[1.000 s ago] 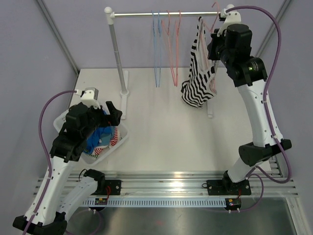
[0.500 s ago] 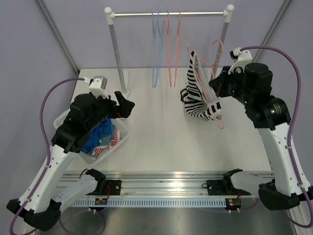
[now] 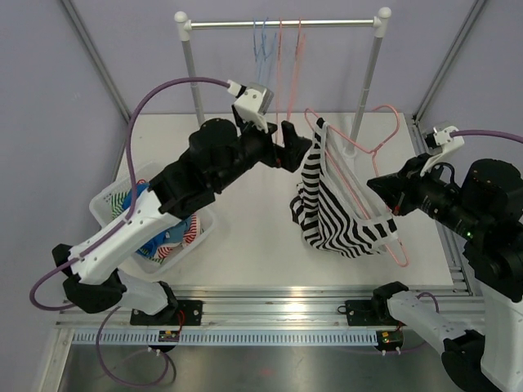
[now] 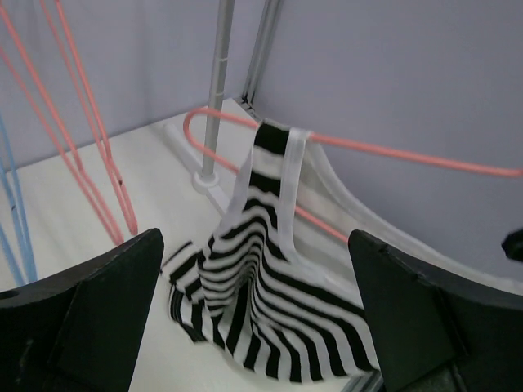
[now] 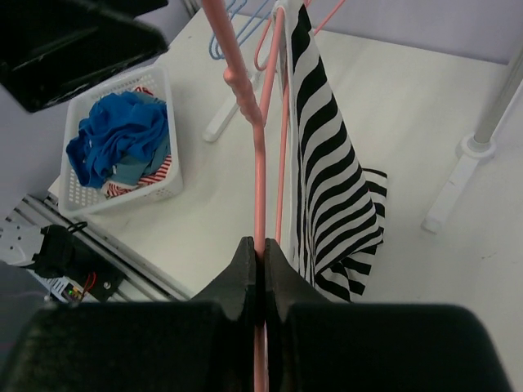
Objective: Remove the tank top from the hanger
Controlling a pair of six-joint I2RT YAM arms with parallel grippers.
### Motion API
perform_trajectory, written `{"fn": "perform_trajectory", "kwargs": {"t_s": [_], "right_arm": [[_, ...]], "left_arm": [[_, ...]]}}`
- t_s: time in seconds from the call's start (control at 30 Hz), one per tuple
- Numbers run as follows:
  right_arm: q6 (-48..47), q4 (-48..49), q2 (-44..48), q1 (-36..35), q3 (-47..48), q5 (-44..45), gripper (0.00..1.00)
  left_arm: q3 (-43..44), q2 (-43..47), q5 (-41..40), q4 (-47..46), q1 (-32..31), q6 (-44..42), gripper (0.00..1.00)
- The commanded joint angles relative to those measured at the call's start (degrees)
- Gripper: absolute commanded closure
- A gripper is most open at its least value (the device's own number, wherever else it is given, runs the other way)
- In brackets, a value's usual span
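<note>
A black-and-white striped tank top (image 3: pixel 335 211) hangs from a pink hanger (image 3: pixel 378 148), held tilted in the air over the table, off the rail. My right gripper (image 3: pixel 374 187) is shut on the hanger's wire; the right wrist view shows the hanger (image 5: pixel 260 163) pinched between the jaws of the right gripper (image 5: pixel 261 249), with the tank top (image 5: pixel 327 163) draped just to the right. My left gripper (image 3: pixel 296 152) is open beside the top's strap. In the left wrist view the tank top (image 4: pixel 261 269) lies between the wide-spread fingers of the left gripper (image 4: pixel 255 245), untouched, its strap over the hanger (image 4: pixel 409 151).
The clothes rack's rail (image 3: pixel 278 24) crosses the back, carrying blue hangers (image 3: pixel 261 41) and pink hangers (image 3: pixel 290 49). Its right post (image 3: pixel 368 77) stands close behind the held hanger. A white basket (image 3: pixel 110 208) of clothes sits at the left, under the left arm.
The right arm lifted the hanger with the tank top off the rail and drew it toward the near right. The left arm swung from over the basket across to the tank top, staying open.
</note>
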State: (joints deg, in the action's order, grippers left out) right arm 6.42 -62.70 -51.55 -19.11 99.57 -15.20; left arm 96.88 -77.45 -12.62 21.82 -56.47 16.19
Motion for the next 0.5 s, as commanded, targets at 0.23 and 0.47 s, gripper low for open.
{"fn": "perform_trajectory", "kwargs": {"t_s": [0.23,0.47], "right_arm": [[-1.1,0.8,2.9,-0.7,1.1,-9.6,1.00],[-1.1,1.4,2.5,-0.7,0.2,-9.9,1.00]], "left_arm": [[4.8,-6.8,4.4,-2.6,-1.6,-6.3,0.07],[1.8,-6.5,0.8,-3.0,-1.6,-7.2,0.52]]}}
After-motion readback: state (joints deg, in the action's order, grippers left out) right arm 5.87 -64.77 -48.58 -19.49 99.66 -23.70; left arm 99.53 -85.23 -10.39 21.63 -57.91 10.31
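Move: The tank top's strap on the near end of the held pink hanger lies about 5 cm ahead of the open left hand, 6 cm to its right and some 3 cm lower. The striped body hangs about 12 cm right of that hand and 12 cm below it, level with it fore and aft; the hanger's hook is roughly 20 cm right and 4 cm ahead. Empty pink hangers hang some 16 cm straight ahead at its height. From the right hand, the strap is about 16 cm ahead and 15 cm left, about level. The strap is brought to the left hand while that hand reaches for it: the left goes about 4 cm right and then nearly as far down, its fingers straddling the strap and closing to half open. The right hand, still gripping the hanger's far part, draws it back almost 4 cm, edges a little left and turns some 10 degrees counter-clockwise. ##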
